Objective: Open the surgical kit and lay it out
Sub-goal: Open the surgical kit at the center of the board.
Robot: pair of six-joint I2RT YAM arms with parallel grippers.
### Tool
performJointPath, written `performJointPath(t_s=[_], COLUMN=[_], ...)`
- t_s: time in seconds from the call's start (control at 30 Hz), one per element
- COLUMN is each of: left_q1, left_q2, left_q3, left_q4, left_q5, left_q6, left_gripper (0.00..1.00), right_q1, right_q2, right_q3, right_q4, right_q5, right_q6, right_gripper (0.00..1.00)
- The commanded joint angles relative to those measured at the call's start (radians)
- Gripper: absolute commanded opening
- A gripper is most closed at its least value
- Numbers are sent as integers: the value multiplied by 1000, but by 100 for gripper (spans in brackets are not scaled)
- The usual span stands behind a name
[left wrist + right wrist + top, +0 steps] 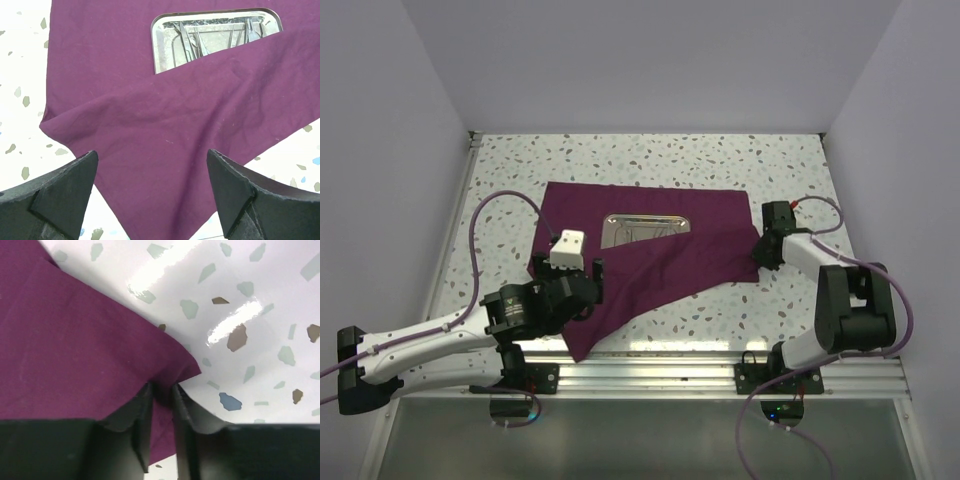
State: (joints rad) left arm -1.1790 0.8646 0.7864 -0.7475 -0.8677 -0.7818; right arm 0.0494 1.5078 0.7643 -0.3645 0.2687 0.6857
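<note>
The surgical kit's dark purple cloth wrap [665, 262] lies on the speckled table, partly unfolded. A flap is folded diagonally over the shiny steel tray [642, 227], leaving only its far part bare. In the left wrist view thin steel instruments [200, 36] lie in the tray [165, 47] beyond the cloth [165, 135]. My left gripper [578, 283] hovers open over the cloth's near-left corner, with nothing between its fingers [70, 185]. My right gripper [162, 390] is shut on the cloth's right corner [180, 367], pinching a fold low at the table.
The speckled table [620, 160] is walled at the back and both sides. A metal rail [650, 375] with the arm bases runs along the near edge. The right arm [850, 300] bends in from the right, close to the side wall.
</note>
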Motion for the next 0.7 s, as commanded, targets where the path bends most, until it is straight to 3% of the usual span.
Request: performJointPath(t_s=[0.0, 0.03, 0.13, 0.33, 0.67], left_q1=[4, 4, 4, 4, 4], left_q2=[1, -1, -1, 11, 30], left_q3=[-10, -9, -9, -6, 28], left_q4=[36, 36, 36, 34, 68], left_q5=[-30, -30, -31, -34, -44], left_q6=[9, 9, 9, 9, 42], left_gripper=[93, 93, 93, 93, 93], right_q1=[-20, -20, -20, -20, 7], right_q2=[74, 83, 78, 13, -420], right_q3=[-10, -2, 0, 4, -6], right_q4=[-5, -5, -4, -42, -302], right_q5=[24, 26, 27, 23, -153], right_q6=[-17, -17, -15, -17, -37], right_gripper=[20, 11, 0, 0, 0])
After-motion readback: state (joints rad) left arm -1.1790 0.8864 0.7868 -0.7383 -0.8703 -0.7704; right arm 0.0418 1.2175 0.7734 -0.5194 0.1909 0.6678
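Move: The cloth's right edge, with its small fold, lies right at the right hand's fingertips, barely 1 cm ahead of and below them. The cloth's near right corner is some 5 cm back, its far right corner about 18 cm ahead and 3 cm to the left. The instrument tray, half covered, sits around 28 cm to the left and 8 cm ahead. From the left hand, that cloth edge lies roughly 45 cm to the right, 12 cm ahead and 17 cm below. The cloth's folded right edge is pinched low on the board as the right hand slides forward a little over 1 cm and its fingers shut the rest of the way. After a brief stay there, the hand lifts the edge about 7 cm, drawing back some 3 cm on the way and tipping the fingers up slightly, with the grip kept. ##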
